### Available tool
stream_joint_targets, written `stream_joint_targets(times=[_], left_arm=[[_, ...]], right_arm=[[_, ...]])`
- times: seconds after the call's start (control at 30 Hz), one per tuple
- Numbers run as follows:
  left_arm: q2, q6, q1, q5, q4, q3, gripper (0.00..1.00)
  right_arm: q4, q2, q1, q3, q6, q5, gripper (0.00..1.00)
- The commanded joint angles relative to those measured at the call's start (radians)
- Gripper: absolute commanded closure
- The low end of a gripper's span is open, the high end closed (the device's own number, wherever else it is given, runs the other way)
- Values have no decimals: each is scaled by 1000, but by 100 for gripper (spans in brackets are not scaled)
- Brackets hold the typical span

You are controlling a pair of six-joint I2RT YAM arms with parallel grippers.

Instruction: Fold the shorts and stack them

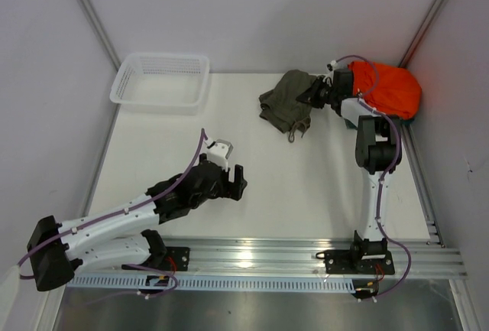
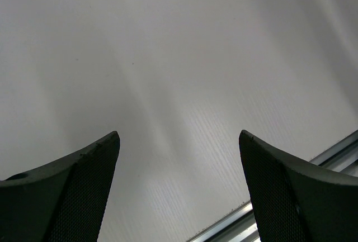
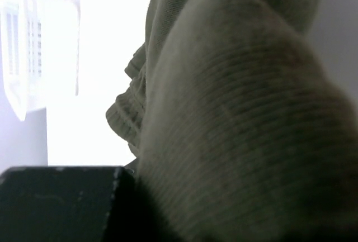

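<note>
The olive-green shorts hang from my right gripper above the back of the table, right of centre, with a thin cord hanging off their front edge. My right gripper is at their right edge, shut on a bunch of the cloth. In the right wrist view the shorts fill most of the picture and cover the jaws, so only one dark finger shows at lower left. My left gripper hovers well above bare table near the middle front. It stands open with nothing between its fingers.
Bright orange shorts are bunched in the back right corner, behind the right arm's wrist. A white mesh basket sits at the back left, and its wall shows in the right wrist view. A metal rail runs along the near edge.
</note>
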Motion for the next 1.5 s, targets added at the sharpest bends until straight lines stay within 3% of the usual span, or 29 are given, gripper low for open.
stream_joint_targets(times=[0.0,0.5,0.77,0.93,1.2,1.47], left_arm=[[-20,-2,8,10,2,-12,11],[18,-10,7,24,27,-16,11],[69,-8,8,38,50,-5,11],[95,-5,7,53,65,4,11],[115,-2,7,54,59,20,11],[98,-7,7,47,35,20,11]], right_arm=[[-35,45,-32,192,-34,-32,100],[-159,289,-152,731,41,-28,100],[-55,253,-224,752,164,8,100],[-51,265,-259,847,199,9,100],[158,282,-294,901,396,23,100],[290,277,-323,884,440,86,100]])
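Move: Orange shorts on top of the stack lie about 22 cm to the right of the right hand, 3 cm farther out and some 4 cm lower, with the teal shorts beneath them, roughly 21 cm right and 1 cm ahead. The green shorts hang in this hand's grip, their middle about 7 cm left and 3 cm back. From the left hand the orange shorts are some 40 cm ahead and 43 cm right. Its grip kept, the right hand lifts the green shorts 20 cm, swinging right and forward above the stack. ##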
